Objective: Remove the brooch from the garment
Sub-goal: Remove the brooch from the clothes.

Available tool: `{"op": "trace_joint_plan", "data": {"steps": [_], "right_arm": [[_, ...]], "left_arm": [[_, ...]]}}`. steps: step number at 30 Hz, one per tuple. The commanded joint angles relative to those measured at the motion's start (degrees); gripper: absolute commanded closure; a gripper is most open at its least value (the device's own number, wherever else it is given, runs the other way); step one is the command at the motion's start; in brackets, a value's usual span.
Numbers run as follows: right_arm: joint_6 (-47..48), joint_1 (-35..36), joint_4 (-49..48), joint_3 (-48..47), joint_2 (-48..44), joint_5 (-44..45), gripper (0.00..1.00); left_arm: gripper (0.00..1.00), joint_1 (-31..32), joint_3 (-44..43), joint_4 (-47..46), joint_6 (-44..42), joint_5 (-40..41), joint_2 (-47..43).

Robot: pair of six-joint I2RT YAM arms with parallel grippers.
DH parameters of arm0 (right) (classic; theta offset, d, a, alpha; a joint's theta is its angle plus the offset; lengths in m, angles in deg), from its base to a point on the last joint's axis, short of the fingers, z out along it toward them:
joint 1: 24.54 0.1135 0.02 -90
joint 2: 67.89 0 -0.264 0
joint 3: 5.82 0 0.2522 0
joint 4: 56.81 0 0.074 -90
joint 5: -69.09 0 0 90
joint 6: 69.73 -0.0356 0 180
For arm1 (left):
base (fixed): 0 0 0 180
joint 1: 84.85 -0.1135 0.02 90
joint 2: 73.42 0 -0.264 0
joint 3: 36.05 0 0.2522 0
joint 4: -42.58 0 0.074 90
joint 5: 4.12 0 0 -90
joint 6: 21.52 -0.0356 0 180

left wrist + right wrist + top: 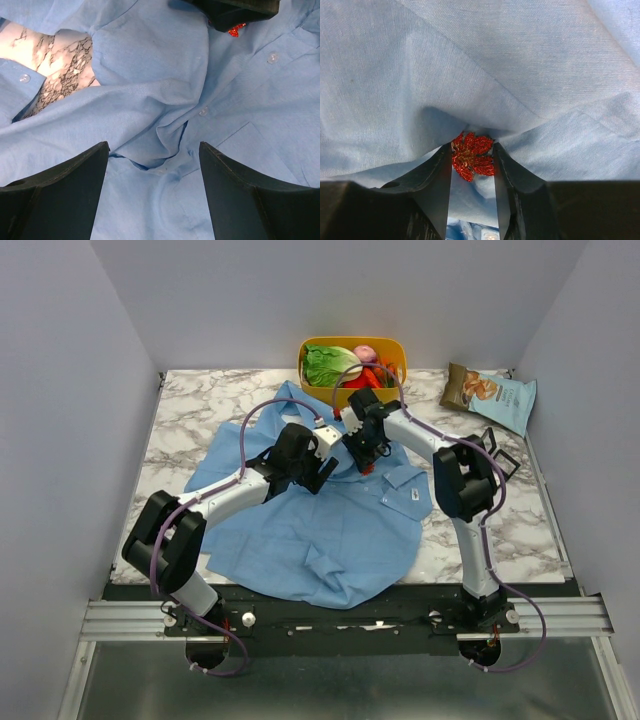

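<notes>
The garment (330, 530), a light-blue shirt, lies spread on the marble table. My right gripper (365, 462) is down on its chest area. In the right wrist view the right gripper (472, 149) is shut on a bright red-orange flower-like ornament (472, 156) that sits against a lifted fold of the garment (470, 60). The ornament also shows in the left wrist view (234, 31), under the right gripper (235, 10). My left gripper (152, 147) is open and empty just above the wrinkled cloth (150, 75), to the left of the right gripper. The ornament is the brooch.
A yellow basket (310, 348) of vegetables stands at the table's far edge behind the grippers. A snack bag (490, 395) lies at the far right. Bare marble (190, 420) shows left of the shirt, and through a gap in the cloth.
</notes>
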Motion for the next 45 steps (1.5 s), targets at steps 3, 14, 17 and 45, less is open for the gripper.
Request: {"op": "trace_joint_plan", "data": {"steps": [3, 14, 17, 45], "right_arm": [[2.1, -0.1, -1.8, -0.4, -2.7, 0.6, 0.86], [4.1, -1.1, -2.8, -0.2, -9.0, -0.2, 0.86], [4.4, -1.1, -2.8, 0.5, -9.4, -1.3, 0.89], [1.3, -9.7, 3.9, 1.2, -14.6, -40.4, 0.95]], "left_arm": [[0.18, -0.3, 0.1, -0.3, 0.2, -0.4, -1.9], [0.18, -0.3, -1.1, -0.3, 0.7, -1.3, -1.3], [0.18, -0.3, -1.5, -0.2, 0.9, -1.5, -1.2], [0.16, 4.4, -1.2, -11.2, -7.1, 0.2, -3.7]]}}
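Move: Between the right hand's half-open fingertips lies the brooch, already touched by both and level with the pads. A folded flap of the garment is some 8 cm to that hand's right and 2 cm back, with a white tag about 10 cm right and 5 cm back; the yellow bin stands roughly 22 cm ahead and 3 cm left. From the open, empty left hand the brooch is about 10 cm right, 4 cm ahead and 9 cm lower. Lifting the brooch some 12 cm with garment cloth still on it, the right hand closes its fingers nearly shut on the brooch's edge, easing slightly forward at first, then back, while its fingertips swing about 30 degrees to point more to the left. Late on, the left hand, open and empty, rises and shifts right towards the brooch. ##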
